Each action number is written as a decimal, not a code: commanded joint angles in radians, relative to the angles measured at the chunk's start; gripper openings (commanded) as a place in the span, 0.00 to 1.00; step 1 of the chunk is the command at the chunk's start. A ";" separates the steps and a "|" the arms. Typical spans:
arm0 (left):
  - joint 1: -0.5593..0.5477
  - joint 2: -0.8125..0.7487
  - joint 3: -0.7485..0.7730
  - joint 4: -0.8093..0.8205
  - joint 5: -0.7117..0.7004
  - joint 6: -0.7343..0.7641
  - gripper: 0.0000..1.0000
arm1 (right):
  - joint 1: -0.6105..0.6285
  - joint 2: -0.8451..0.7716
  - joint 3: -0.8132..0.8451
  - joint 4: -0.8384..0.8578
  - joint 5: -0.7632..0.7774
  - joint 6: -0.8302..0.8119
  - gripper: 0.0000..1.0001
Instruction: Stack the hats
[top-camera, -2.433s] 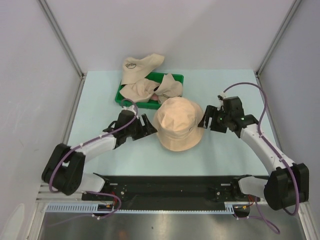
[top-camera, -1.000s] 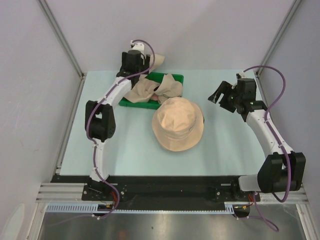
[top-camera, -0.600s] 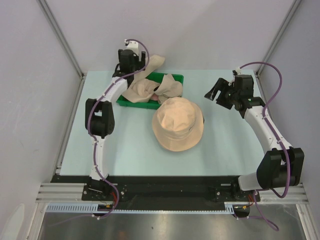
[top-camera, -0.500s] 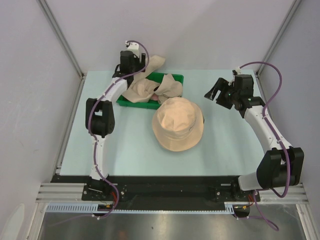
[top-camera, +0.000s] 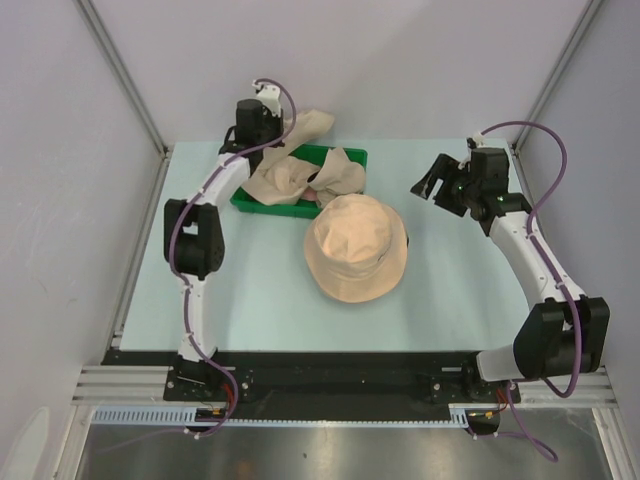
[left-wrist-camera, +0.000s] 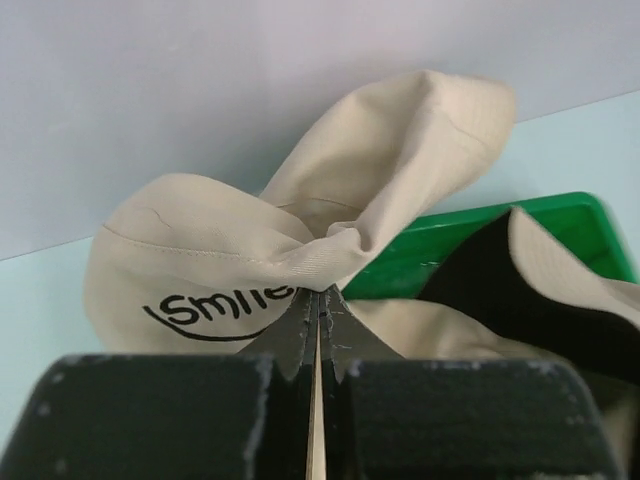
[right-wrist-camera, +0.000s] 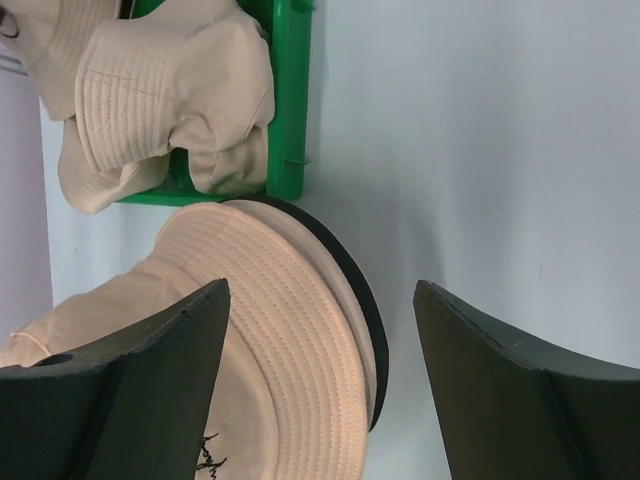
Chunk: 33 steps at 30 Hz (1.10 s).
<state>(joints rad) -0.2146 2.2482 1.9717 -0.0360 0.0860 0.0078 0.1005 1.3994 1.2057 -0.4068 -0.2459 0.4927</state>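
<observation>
A beige hat (top-camera: 356, 247) lies crown up on the pale table, its black inner side showing at the brim (right-wrist-camera: 270, 330). Two crumpled beige hats (top-camera: 305, 178) fill the green tray (top-camera: 270, 207). Another beige hat (top-camera: 308, 123), printed "Smile" (left-wrist-camera: 390, 170), hangs over the tray's far edge. My left gripper (top-camera: 270, 138) is shut on a fold of its fabric (left-wrist-camera: 320, 295). My right gripper (top-camera: 428, 182) hovers open to the right of the table hat, nothing between its fingers (right-wrist-camera: 320, 290).
The green tray (left-wrist-camera: 470, 240) stands close to the grey back wall. A hat in it shows a black inner side (left-wrist-camera: 560, 270). Metal corner posts (top-camera: 120, 75) and side walls close in the table. The black base rail (top-camera: 330, 375) runs along the near edge.
My left gripper, open a second ago at the back hat, has closed on its fabric. The right arm has risen and moved away from the table hat.
</observation>
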 joint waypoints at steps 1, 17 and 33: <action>0.001 -0.268 -0.022 0.033 0.115 -0.046 0.00 | 0.001 -0.065 0.063 0.025 0.040 -0.058 0.79; -0.005 -0.821 -0.373 0.031 0.721 -0.480 0.00 | 0.059 -0.059 0.138 0.477 -0.461 0.004 0.80; -0.028 -1.138 -0.639 0.064 0.770 -0.638 0.00 | 0.261 -0.175 0.014 0.603 -0.561 -0.048 0.77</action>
<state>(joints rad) -0.2382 1.1404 1.3228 -0.0250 0.7853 -0.5690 0.3355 1.2751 1.2476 0.1547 -0.7841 0.4808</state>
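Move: The left gripper already pinches the Smile hat. From it, the hat stack lies about 28 cm back, 17 cm to the right and 13 cm lower; the green tub is some 9 cm back, 5 cm right and 16 cm below. From the open right gripper, the pinched hat is about 19 cm ahead, 28 cm left and 6 cm lower, the stack 6 cm back, 14 cm left and 15 cm below, the tub 13 cm ahead, 27 cm left and 18 cm below. Keep the left pinch on the Smile hat and swing it back about 36 cm, climbing some 30 cm on the way and then easing down a little, while the wrist rolls left side down and turns clockwise. Meanwhile lift the right gripper, fingers still open, up and left and slightly back, turning counter-clockwise and tipping up, until the hat's free brim comes between its fingers. ##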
